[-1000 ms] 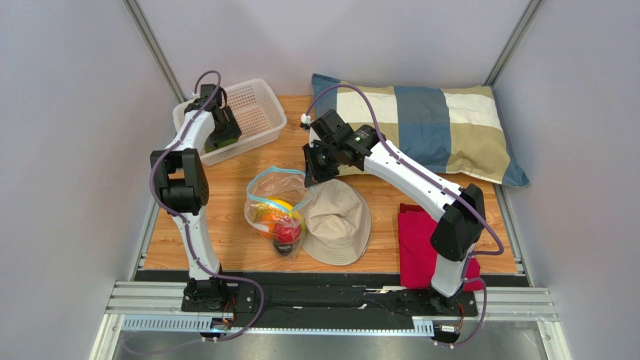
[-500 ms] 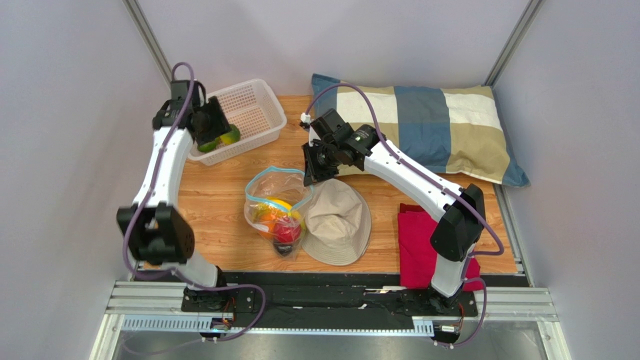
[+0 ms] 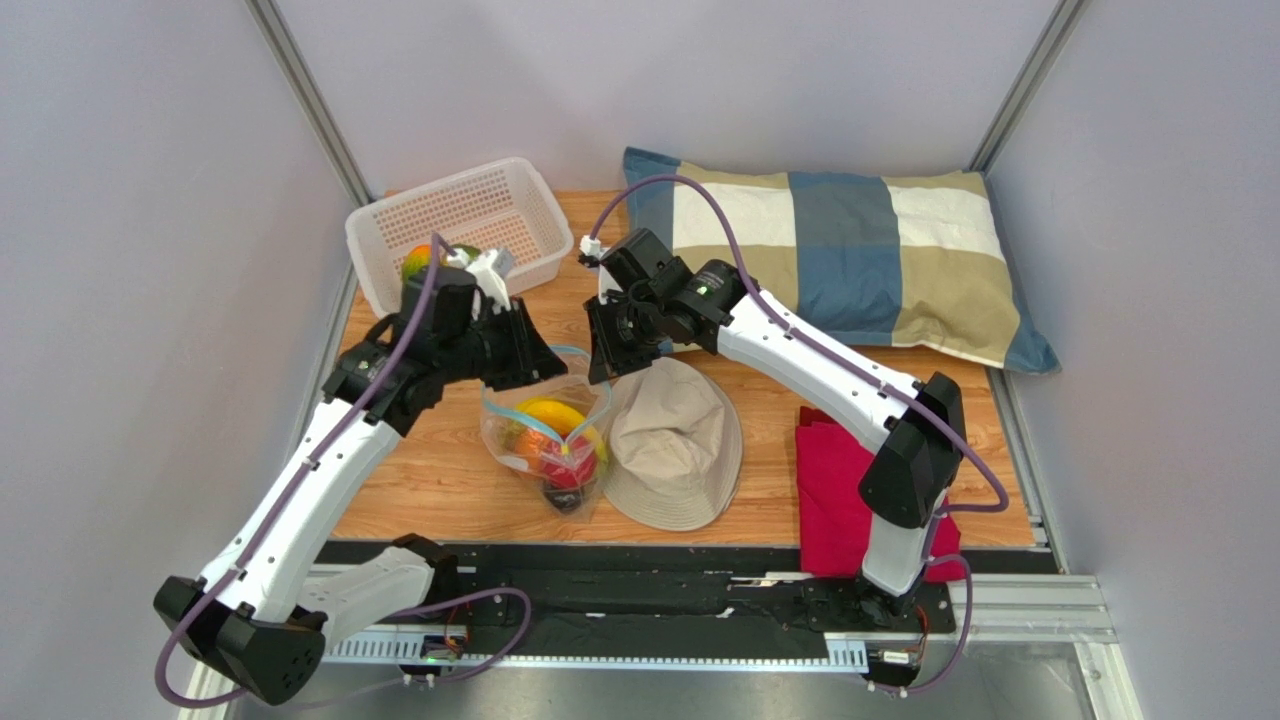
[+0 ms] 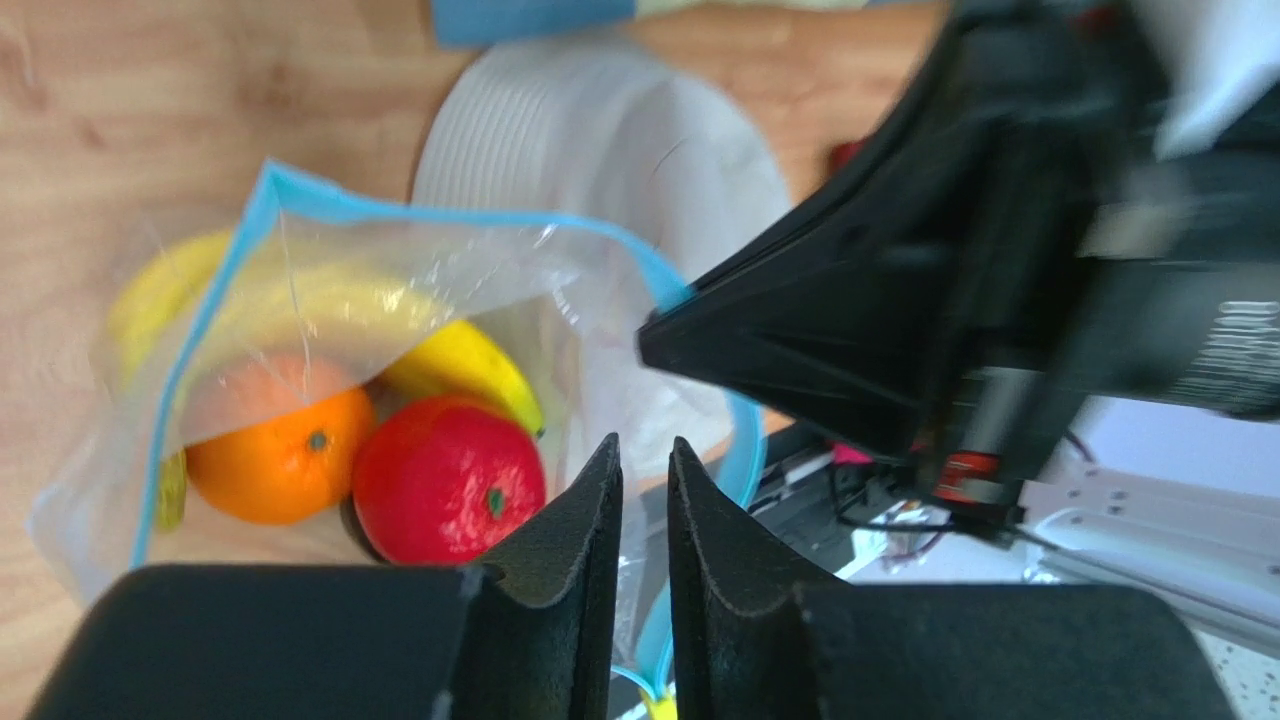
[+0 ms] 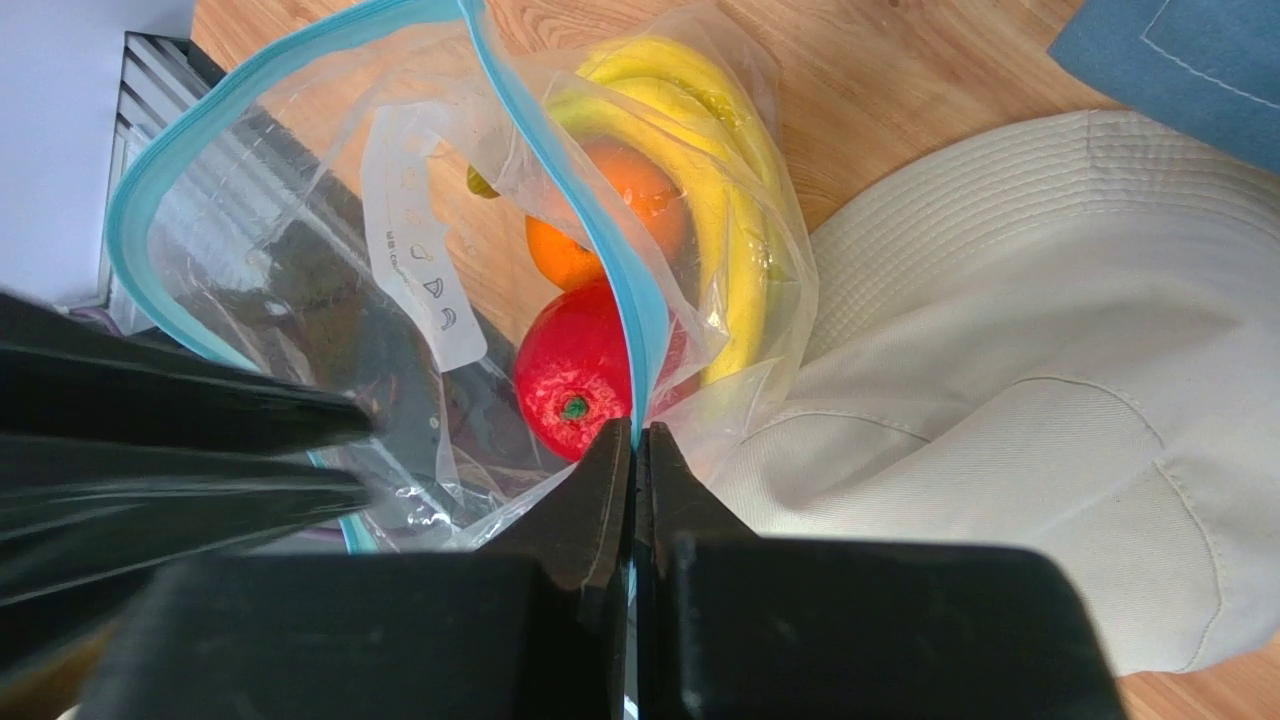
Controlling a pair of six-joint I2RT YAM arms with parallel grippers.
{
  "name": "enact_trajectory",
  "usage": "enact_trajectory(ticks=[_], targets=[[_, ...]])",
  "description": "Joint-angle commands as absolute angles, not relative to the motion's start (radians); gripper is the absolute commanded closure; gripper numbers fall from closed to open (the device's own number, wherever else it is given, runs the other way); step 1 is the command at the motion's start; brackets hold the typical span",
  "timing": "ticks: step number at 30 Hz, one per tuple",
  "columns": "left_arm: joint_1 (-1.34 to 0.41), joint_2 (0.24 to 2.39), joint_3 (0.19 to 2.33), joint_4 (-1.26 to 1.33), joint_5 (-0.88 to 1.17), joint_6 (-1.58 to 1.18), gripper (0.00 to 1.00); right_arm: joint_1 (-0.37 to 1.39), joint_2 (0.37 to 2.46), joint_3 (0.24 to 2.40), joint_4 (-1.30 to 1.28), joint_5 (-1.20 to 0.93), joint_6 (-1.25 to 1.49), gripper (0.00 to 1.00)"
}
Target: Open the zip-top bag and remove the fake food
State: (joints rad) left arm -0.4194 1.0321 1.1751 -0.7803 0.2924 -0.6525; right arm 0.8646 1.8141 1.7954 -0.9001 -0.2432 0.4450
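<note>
The zip-top bag (image 3: 544, 435) lies mid-table with its blue-edged mouth pulled wide. The fake food inside it shows as an orange (image 4: 278, 458), a red apple (image 4: 448, 480) and bananas (image 5: 706, 105). A green-orange mango (image 3: 421, 264) lies in the white basket (image 3: 511, 195). My right gripper (image 3: 613, 357) (image 5: 637, 435) is shut on the bag's blue rim at the hat side. At the mouth's left side, my left gripper (image 3: 529, 348) (image 4: 643, 450) hovers with its jaws a narrow slit apart. Clear film and blue strip show through that slit, and contact is unclear.
A beige hat (image 3: 676, 443) lies against the bag's right side. A checked pillow (image 3: 842, 248) fills the back right and a red cloth (image 3: 834, 495) sits at the front right. The basket stands at the back left corner.
My left arm swung from the basket to the bag's mouth, leaving the mango in the basket, and its jaws narrowed. My right gripper kept its hold on the rim and shifted slightly left.
</note>
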Motion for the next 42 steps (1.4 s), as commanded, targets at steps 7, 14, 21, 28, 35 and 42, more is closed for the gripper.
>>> enact_trajectory(ticks=[7, 14, 21, 28, 35, 42], targets=[[-0.571, 1.114, 1.092, -0.818, 0.132, -0.696, 0.77, 0.899, 1.736, 1.828, -0.847, -0.21, 0.495, 1.0], [-0.636, 1.232, 1.089, -0.885, 0.095, -0.67, 0.37, 0.902, 1.72, 1.806, -0.847, -0.193, 0.502, 1.0], [-0.643, 1.24, 1.068, -0.919, 0.112, -0.657, 0.26, 0.9, 1.707, 1.76, -0.827, -0.189, 0.505, 1.0], [-0.657, 1.255, 1.031, -0.95, 0.136, -0.626, 0.24, 0.9, 1.704, 1.726, -0.807, -0.186, 0.508, 1.0], [-0.664, 1.223, 0.989, -0.931, 0.166, -0.617, 0.3, 0.9, 1.697, 1.697, -0.801, -0.175, 0.511, 1.0], [-0.664, 1.23, 0.942, -0.845, 0.202, -0.65, 0.26, 0.9, 1.689, 1.697, -0.802, -0.186, 0.531, 1.0]])
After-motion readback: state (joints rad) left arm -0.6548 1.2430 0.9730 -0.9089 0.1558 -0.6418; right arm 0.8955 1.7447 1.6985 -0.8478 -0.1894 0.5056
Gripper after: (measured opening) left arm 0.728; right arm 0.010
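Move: The red fruit in the bag lies about 22 cm below the left hand, some 8 cm back and 2 cm to its right. The orange sits some 3 cm farther out than the red fruit and 6 cm to its left, the bananas about 6 cm beyond it and 1 cm to its left, and the hat 15 cm to its right and 3 cm farther out. From the right hand the red fruit is roughly 8 cm back, 5 cm left and 17 cm down. With the right fingers still pinching the blue zip edge and staying within a couple of centimetres, the left hand dives into the bag's open mouth towards the red fruit, about 15 cm down and some 6 cm back. Its wrist tips the fingers some 30 degrees steeper, and on the way down they spread from nearly shut to about three-quarters open; touch on the fruit can't be seen. ##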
